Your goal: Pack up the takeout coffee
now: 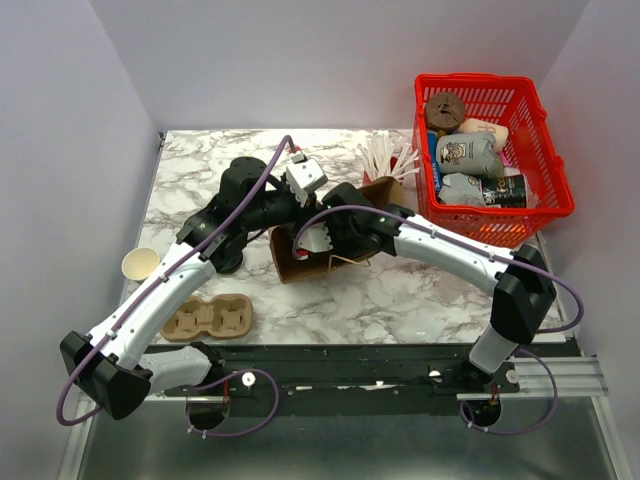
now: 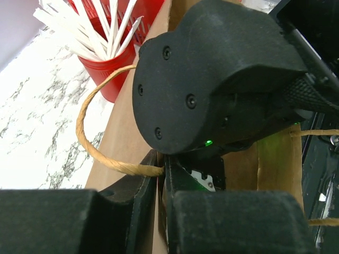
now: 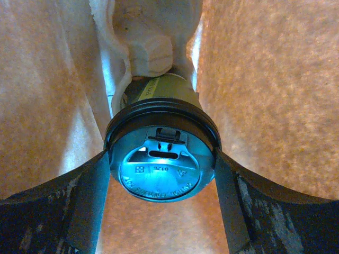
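Observation:
The takeout coffee (image 3: 159, 174), an olive-green cup with a black lid, lies lid-first toward the right wrist camera, deep inside the brown paper bag (image 1: 288, 266). My right gripper (image 3: 162, 159) is shut on it, a finger pressed on each side of the lid rim. The bag stands upright mid-table, and the right wrist reaches into its mouth. My left gripper (image 2: 162, 159) straddles the bag's upper rim (image 2: 127, 132) where the twine handle (image 2: 85, 137) is fixed. Its jaws stand a narrow gap apart. From above, the cup is hidden by bag and arms.
Behind the cup a white crumpled item (image 3: 145, 50) sits in the bag. A red cup of white sticks (image 2: 108, 74) stands just beyond the bag. The red basket (image 1: 553, 205) of goods is at back right. A cream cup (image 1: 139, 264) and cardboard cup carrier (image 1: 208, 318) lie front left.

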`<state>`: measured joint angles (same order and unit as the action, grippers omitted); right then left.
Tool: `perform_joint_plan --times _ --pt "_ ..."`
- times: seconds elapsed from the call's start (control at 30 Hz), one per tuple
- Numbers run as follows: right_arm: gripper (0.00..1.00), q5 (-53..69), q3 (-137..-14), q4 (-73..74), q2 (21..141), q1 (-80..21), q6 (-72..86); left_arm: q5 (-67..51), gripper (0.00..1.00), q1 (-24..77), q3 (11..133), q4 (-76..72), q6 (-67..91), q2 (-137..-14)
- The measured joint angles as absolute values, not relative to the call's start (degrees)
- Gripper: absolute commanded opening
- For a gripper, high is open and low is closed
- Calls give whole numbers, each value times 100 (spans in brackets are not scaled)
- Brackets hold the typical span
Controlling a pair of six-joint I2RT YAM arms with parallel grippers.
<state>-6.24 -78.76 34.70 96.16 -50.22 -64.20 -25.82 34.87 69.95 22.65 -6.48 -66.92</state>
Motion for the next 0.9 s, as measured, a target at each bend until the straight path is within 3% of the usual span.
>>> perform_joint_plan --times 0.1,0.33,0.53,0.73,0.9 --pt "1 -596 -7876 3437 9662 -4976 -6453 -2602 29 3474 6997 2263 -668 -6709" --pt "1 -567 -7876 3404 9708 -4904 -6501 -2692 56 3450 7113 2279 -661 -6751" --pt "1 -556 -7876 3393 9710 -4901 -6563 -2665 71 3365 7199 2272 -519 -6783" --pt "1 -541 -7970 3393 9778 -4886 -6567 -2593 80 3057 7356 2239 -290 -6829" --pt "1 -480 -8259 3483 9959 -4805 -6560 -2598 81 2744 7599 2237 -209 -6827"
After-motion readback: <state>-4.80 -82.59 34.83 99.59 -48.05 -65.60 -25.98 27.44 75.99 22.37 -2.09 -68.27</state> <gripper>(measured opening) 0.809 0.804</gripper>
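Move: The left hand's nearly shut fingers are still on the bag's rim at a handle root, right at the hand; the handle loop arches some 4 cm forward and 4 cm to the right, and the straw cup stands about 15 cm forward, 12 cm right and 21 cm lower. The right hand, inside the bag, holds the lidded coffee cup; the pulp carrier lies roughly 4 cm forward, 3 cm left and 6 cm down, the straw cup about 11 cm forward and 8 cm right. The left fingers spread wide and let go of the bag rim, and once they are mostly open the hand draws away from it, going forward, up and to the left, about 6 cm in all, with a slight counter-clockwise turn. Down in the bag the right hand keeps its grip on the cup by the black lid and eases it forward some 2 cm in two short pushes with a pause between, dipping only slightly in the first, its wrist not turning. ##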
